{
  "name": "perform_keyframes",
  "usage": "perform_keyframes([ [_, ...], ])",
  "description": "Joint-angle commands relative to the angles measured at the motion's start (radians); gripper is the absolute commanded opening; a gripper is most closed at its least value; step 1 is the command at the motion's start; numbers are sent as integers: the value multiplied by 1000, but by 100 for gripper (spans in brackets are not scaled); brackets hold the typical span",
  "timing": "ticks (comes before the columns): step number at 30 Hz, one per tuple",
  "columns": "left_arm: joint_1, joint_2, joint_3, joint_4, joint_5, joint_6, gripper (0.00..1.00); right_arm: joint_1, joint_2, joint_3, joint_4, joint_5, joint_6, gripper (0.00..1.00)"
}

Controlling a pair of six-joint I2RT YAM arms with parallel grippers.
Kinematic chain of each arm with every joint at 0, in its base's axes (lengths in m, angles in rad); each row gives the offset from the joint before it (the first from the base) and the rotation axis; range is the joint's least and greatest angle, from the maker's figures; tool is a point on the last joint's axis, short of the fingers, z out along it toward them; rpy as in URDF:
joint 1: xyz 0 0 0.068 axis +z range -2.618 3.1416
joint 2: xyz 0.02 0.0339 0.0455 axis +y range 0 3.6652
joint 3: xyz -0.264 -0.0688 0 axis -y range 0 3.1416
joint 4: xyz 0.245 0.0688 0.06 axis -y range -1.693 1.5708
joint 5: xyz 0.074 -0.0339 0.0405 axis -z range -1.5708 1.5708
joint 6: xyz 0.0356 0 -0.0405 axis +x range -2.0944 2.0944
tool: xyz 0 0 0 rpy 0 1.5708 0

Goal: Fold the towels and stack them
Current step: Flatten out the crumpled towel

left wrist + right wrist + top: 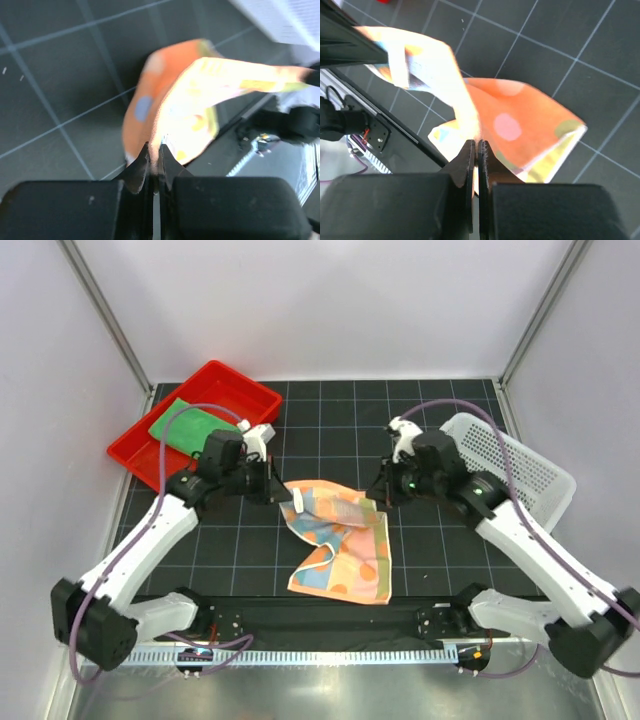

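The pastel-striped towel with orange polka dots [340, 540] hangs between both arms over the middle of the mat, its lower part resting crumpled near the front edge. My left gripper [283, 496] is shut on its upper left corner [165, 130]. My right gripper [378, 502] is shut on its upper right corner [470, 120]. A bright green towel [183, 427] lies in the red tray [225, 380] at the back left. The third towel is out of view.
A white perforated basket [520, 465] lies at the right edge of the mat, behind the right arm. A black rail [330, 615] runs along the near edge between the arm bases. Grey walls close in the left, right and back.
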Motion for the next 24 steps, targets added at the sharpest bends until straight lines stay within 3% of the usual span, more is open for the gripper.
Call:
perform_keyframes([
  [1,-11,-121,49,-2,93,34,0,14,-125,12,-116,130,38,1],
  [5,-10,-195,148,30,138,57,0,14,-159,131,-107,156,29,1],
  [9,-11,-230,253,29,293,52,0,12,-168,243,-96,28,37,1],
  [12,-11,-279,267,38,347,49,0,20,-249,230,-14,-63,22,1],
  [19,-11,-217,386,35,300,64,0,20,-282,360,39,113,31,1],
  [24,-11,-97,508,-14,186,147,0,20,-134,472,1,333,-99,1],
])
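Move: Each gripper already holds an upper corner of the crumpled towel. From the left hand, the towel's lying part is about 8 cm back, 10 cm right and 14 cm below; the red bin is some 26 cm ahead and 25 cm left, 14 cm down. From the right hand, that lying part is about 8 cm back, 6 cm left and 18 cm down; the white basket is some 13 cm ahead and 28 cm right, 17 cm down. Keep both grippers shut on the towel's corners and raise them fast together, about 24 cm up and away from the lying part, drawing back a little before easing forward near the end. Tip both sets of fingers upward by some 40 degrees, and carry the right hand outward to its right to widen the span and draw the upper edge taut. ##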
